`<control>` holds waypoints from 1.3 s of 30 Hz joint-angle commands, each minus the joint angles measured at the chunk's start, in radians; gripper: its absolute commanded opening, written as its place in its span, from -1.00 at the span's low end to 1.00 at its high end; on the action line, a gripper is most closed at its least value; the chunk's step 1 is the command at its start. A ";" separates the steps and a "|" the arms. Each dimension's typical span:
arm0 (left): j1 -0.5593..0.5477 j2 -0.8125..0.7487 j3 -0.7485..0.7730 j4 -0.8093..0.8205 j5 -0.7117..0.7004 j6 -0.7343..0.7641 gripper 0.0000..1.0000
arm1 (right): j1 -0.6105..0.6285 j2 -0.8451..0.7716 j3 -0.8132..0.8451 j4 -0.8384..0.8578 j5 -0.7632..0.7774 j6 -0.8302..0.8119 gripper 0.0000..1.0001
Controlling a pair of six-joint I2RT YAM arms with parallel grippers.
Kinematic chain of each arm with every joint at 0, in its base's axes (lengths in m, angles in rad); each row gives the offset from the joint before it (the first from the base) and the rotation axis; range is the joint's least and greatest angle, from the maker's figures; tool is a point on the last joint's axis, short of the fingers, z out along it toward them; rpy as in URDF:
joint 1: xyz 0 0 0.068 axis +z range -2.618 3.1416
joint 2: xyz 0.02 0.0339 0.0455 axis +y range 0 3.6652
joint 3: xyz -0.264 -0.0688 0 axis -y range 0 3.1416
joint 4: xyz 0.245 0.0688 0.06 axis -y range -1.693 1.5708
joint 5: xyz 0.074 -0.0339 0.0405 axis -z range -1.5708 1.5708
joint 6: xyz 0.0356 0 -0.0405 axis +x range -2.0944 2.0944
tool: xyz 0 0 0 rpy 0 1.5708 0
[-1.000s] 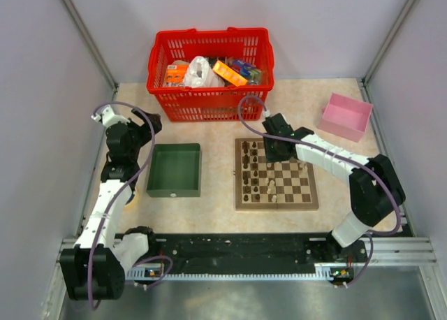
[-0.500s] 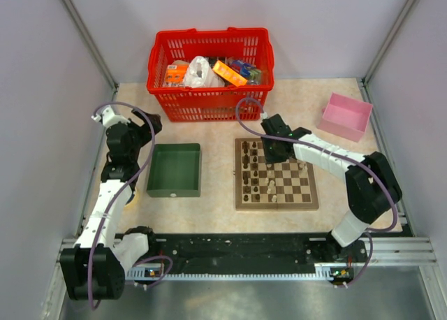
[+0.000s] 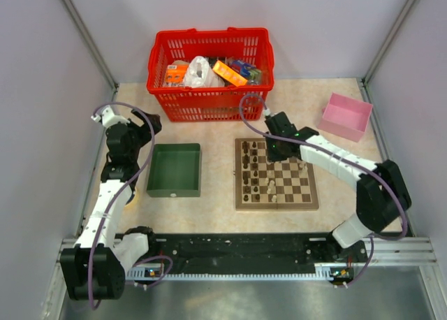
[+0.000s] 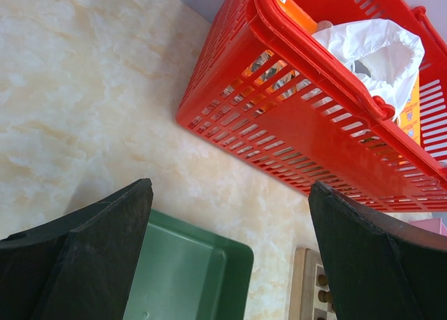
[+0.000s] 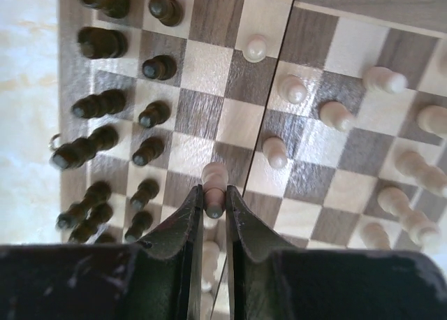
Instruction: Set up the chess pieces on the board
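Note:
The board (image 3: 276,205) lies right of centre, and in the right wrist view its squares (image 5: 199,114) fill the picture. Dark chess pieces (image 5: 105,44) stand in two columns along its left side (image 3: 250,168). Pale pieces (image 5: 335,114) are scattered over the right half. My right gripper (image 5: 214,198) hangs over the board's far left part (image 3: 274,151), shut on a pale pawn (image 5: 214,175) whose head pokes out past the fingertips. My left gripper (image 4: 230,187) is open with nothing between its fingers, held above the table near the tray's far left corner (image 3: 140,130).
A green tray (image 3: 173,170) sits left of the board, its corner below my left gripper (image 4: 188,278). A red basket (image 3: 209,96) of packets stands at the back (image 4: 314,145). A pink box (image 3: 346,116) is at the back right. Grey walls enclose the table.
My right gripper's fingers have closed on the pale pawn, and the right arm has shifted slightly over the board. The left arm has not moved.

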 commanded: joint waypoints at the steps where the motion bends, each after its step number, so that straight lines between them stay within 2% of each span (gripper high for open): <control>1: 0.005 -0.006 -0.003 0.033 0.003 0.002 0.97 | -0.005 -0.204 0.004 -0.043 0.050 0.006 -0.81; 7: 0.006 -0.003 -0.004 0.039 0.008 -0.001 0.97 | -0.032 -0.402 -0.137 -0.139 0.095 0.086 -0.81; 15: 0.006 -0.011 -0.013 0.050 0.023 -0.013 0.97 | -0.072 -0.554 -0.272 -0.217 0.101 0.187 -0.80; 24: 0.005 -0.014 -0.013 0.050 0.028 -0.013 0.98 | -0.146 -0.562 -0.324 -0.228 0.135 0.199 -0.78; 30: 0.006 -0.012 -0.007 0.049 0.028 -0.011 0.98 | -0.235 -0.547 -0.355 -0.172 0.073 0.176 -0.78; 39: 0.006 -0.008 -0.006 0.050 0.028 -0.013 0.98 | -0.265 -0.502 -0.392 -0.086 0.043 0.169 -0.78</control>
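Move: The right hand already pinches a light chess piece over the middle of the board. Its goal, a free spot along the board's right-hand edge, lies about 8 cm back, 13 cm right and 4 cm below. The nearest light edge piece stands roughly 4 cm beyond that spot, and a light middle piece some 8 cm straight back from the hand. From the left hand, the goal is around 50 cm right, 17 cm back and 20 cm below. Keep the right fingers shut on the light piece and lift it about 8 cm. Swing it right and back over the board, about 13 cm right and 8 cm back in all, sinking again towards the free spot by the right-hand edge. Turn the wrist some 25 degrees clockwise on the way, and finish by easing down with the piece still pinched. ##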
